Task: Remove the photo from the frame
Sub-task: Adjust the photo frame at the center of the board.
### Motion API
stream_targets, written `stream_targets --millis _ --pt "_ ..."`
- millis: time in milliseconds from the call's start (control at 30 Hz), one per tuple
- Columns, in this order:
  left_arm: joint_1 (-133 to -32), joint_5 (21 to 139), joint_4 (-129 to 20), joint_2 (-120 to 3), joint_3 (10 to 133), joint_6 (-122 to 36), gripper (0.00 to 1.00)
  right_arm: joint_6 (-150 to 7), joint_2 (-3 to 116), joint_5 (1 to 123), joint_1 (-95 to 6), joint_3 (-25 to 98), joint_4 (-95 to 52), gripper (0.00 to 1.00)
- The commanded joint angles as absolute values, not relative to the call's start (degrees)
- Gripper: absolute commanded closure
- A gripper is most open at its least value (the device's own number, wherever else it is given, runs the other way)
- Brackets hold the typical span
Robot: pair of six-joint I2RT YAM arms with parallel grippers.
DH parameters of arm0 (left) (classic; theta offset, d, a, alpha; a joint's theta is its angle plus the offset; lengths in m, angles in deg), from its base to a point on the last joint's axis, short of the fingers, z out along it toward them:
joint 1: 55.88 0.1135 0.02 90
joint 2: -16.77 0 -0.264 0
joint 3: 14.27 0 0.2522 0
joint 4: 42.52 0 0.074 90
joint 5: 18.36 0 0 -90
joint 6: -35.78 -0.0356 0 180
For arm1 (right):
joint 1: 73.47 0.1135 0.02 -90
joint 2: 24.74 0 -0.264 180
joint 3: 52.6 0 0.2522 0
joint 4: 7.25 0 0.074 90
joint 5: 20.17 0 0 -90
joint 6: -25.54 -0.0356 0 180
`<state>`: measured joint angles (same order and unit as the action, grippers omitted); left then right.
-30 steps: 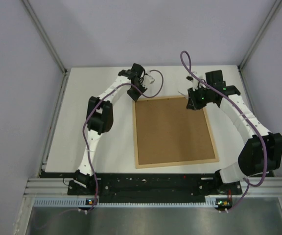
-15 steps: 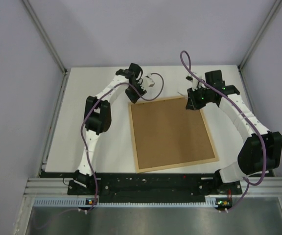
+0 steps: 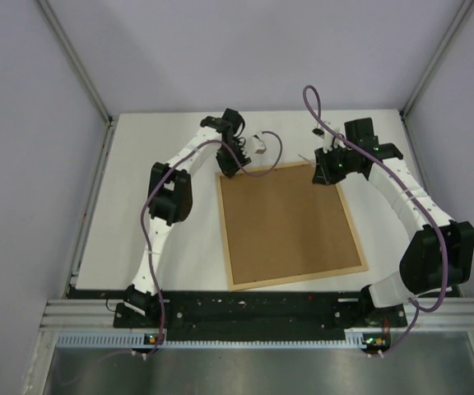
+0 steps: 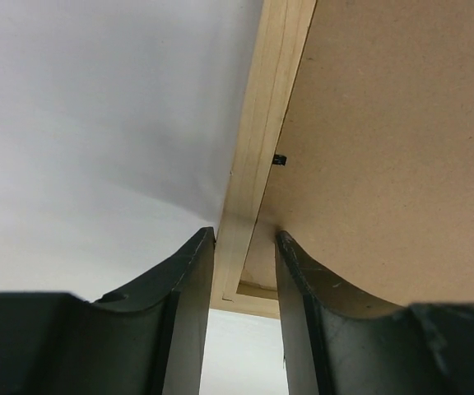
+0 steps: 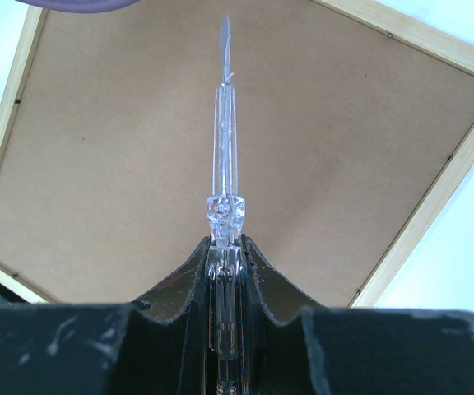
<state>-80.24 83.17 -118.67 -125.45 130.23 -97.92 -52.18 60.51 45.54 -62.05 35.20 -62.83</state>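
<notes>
The frame (image 3: 290,222) lies back side up on the white table, its brown fibreboard facing me. The photo is hidden under that board. My left gripper (image 3: 230,168) is at the frame's far left corner. In the left wrist view it (image 4: 245,239) stands open, its fingers astride the light-wood rail (image 4: 266,123); a small black tab (image 4: 279,160) sits on the rail's inner edge. My right gripper (image 3: 326,173) hovers over the far right corner, shut (image 5: 225,243) on a clear plastic tool (image 5: 225,148) that points out over the fibreboard (image 5: 122,164).
Purple cables loop above both wrists, with a small white connector (image 3: 257,146) by the left one. Bare white table (image 3: 179,247) lies left of the frame. Grey walls close the sides and back, and an aluminium rail (image 3: 262,317) runs along the near edge.
The frame's far left corner has slid a little to the left. My left gripper has opened and its wrist has shifted slightly right. The right arm has not moved.
</notes>
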Motion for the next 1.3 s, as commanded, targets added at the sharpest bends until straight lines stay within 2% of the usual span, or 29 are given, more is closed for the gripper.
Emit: stream_targets --millis 0,167,367,567,733,933,1067,1267 --pt "-80.66 81.94 -121.23 -129.56 131.33 -97.82 0.64 -52.41 59.81 44.69 -62.75 37.28 -62.05 1.0" --pt "-80.14 77.37 -120.1 -131.41 131.59 -92.82 0.88 -52.41 59.72 44.43 -62.75 37.19 -62.05 1.0" --pt "-79.96 73.5 -119.57 -130.8 131.16 -83.86 0.94 -53.03 60.6 43.99 -62.75 37.72 -62.14 1.0" --pt "-79.88 66.73 -119.74 -129.75 129.75 -70.6 0.93 -53.91 61.83 43.38 -62.75 38.77 -62.23 1.0" --pt "-78.73 66.98 -120.88 -129.05 130.1 -59.34 0.92 -54.79 63.58 42.59 -62.75 39.91 -62.49 1.0" --pt "-77.68 76.37 -122.55 -126.15 126.25 -50.19 0.9 -54.7 66.31 41.8 -62.66 42.37 -63.37 1.0" --pt "-78.38 84.11 -123.51 -122.46 118.86 -48.69 0.88 -53.03 69.64 39.43 -62.66 46.23 -66.17 1.0" --pt "-81.1 87.28 -120.01 -113.15 104.27 -50.52 0.85 -48.47 76.58 37.14 -62.14 53.35 -69.6 1.0"
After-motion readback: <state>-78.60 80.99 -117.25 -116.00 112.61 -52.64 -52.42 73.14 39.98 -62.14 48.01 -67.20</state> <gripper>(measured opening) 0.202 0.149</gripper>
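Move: The left fingers are open and already straddle the photo frame's far bar, which lies right between the tips about 1 cm below; the frame's far-left corner is some 3 cm to the left, level with the hand. The frame's middle lies about 13 cm back and 16 cm right. The screwdriver held in the right hand is roughly 20 cm right, 9 cm back and 13 cm higher. From the right hand, the far bar's grip spot is about 12 cm ahead, 24 cm left and 14 cm below. The left fingers shut on the photo frame's far bar beside the corner and keep the pinch while the hand turns counter-clockwise by about 45 degrees, drifting 2 cm left. Late in the turn the hand starts pulling the corner back towards the robot, some 7 cm and gathering speed. The right hand, still holding the screwdriver over the brown backing, eases forward and a little left. ##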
